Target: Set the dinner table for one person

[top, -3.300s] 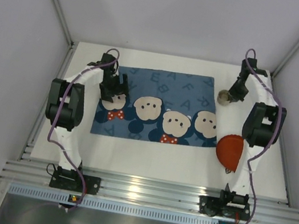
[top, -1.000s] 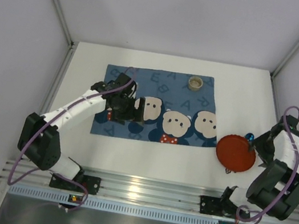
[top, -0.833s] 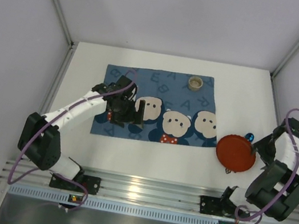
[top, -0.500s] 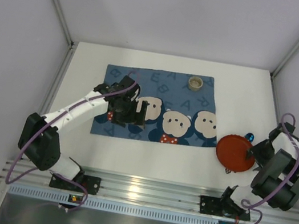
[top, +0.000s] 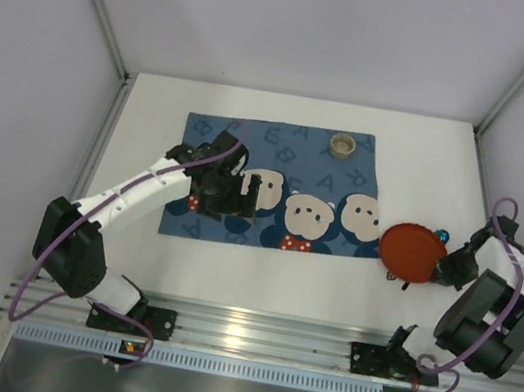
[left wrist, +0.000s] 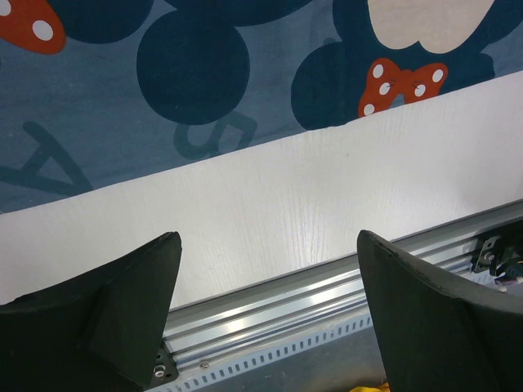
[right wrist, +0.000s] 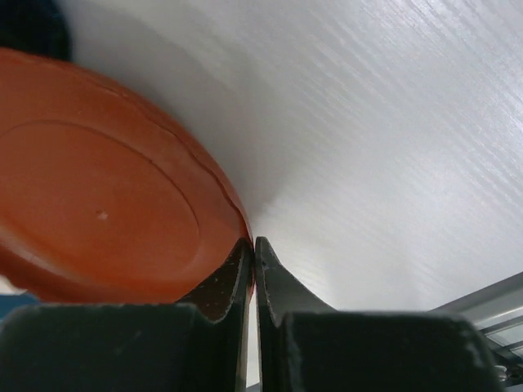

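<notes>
The white dinner table [top: 430,165] carries a blue cartoon mat [top: 290,150]. A round orange-red plate [top: 413,251] sits just right of the mat. My right gripper [top: 444,272] is shut on its near-right rim. In the right wrist view the plate [right wrist: 98,212] looks tilted over the table [right wrist: 392,163], its rim pinched in the right gripper [right wrist: 253,245]. My left gripper [top: 247,196] hovers open over the mat's left half. In the left wrist view the left gripper [left wrist: 267,245] holds nothing, above the mat edge [left wrist: 163,122] and the bare table [left wrist: 286,212].
A small tan cup [top: 342,146] stands on the mat's far right corner. A small blue object [top: 441,235] lies beside the plate's far right edge. A metal rail [top: 258,335] runs along the near table edge. Walls enclose the left, right and back.
The right gripper has closed on the plate's rim, and the plate has shifted slightly away from the near edge. The left gripper drifted a little to the right over the mat.
</notes>
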Action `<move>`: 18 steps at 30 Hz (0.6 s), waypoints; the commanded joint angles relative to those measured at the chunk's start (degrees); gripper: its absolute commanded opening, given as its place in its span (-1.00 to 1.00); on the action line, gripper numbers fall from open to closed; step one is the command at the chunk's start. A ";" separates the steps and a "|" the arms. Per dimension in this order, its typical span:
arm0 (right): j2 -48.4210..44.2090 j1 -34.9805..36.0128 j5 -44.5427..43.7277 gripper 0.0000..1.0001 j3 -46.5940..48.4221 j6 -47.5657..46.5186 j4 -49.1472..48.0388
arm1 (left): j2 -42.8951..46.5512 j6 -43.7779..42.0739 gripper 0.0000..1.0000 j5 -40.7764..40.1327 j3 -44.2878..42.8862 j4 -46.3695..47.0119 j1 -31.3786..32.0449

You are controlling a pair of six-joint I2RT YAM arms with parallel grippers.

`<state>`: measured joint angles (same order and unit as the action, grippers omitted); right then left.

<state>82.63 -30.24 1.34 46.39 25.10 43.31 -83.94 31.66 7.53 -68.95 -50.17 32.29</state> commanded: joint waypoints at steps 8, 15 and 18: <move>-14.43 7.29 10.61 -1.00 13.35 3.64 6.34 | -2.54 2.27 0.87 -0.94 -1.45 2.27 1.72; -8.83 28.42 15.09 -1.00 28.03 9.34 1.09 | -2.37 1.57 0.88 -2.34 -1.28 3.15 1.98; -1.02 39.86 13.95 -1.00 33.47 11.10 -1.82 | -1.75 1.13 0.88 -4.62 -1.19 2.36 1.98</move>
<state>74.26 -0.01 13.61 74.81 32.53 44.80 -86.78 33.06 5.52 -68.97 -48.86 34.06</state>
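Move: The right hand already has the plate pinched by its right rim, the plate's middle about 7 cm to its left and 3 cm ahead. The placemat's middle lies about 42 cm left, 12 cm ahead and some 3 cm below. The cup stands 28 cm left and 25 cm ahead; under the plate, the spoon's middle is about 5 cm left and 1 cm ahead. From the left hand, the placemat's middle is 9 cm ahead, 7 cm right and 13 cm down. Keep the right fingers shut on the plate's rim and sweep the plate up about 21 cm, away from the fork and spoon and towards the placemat. Start nearly straight up, then reach about 13 cm forward, and swing about 16 cm left, mostly late and fast. Meanwhile tip the fingers forward some 35 degrees and turn the wrist counter-clockwise. ##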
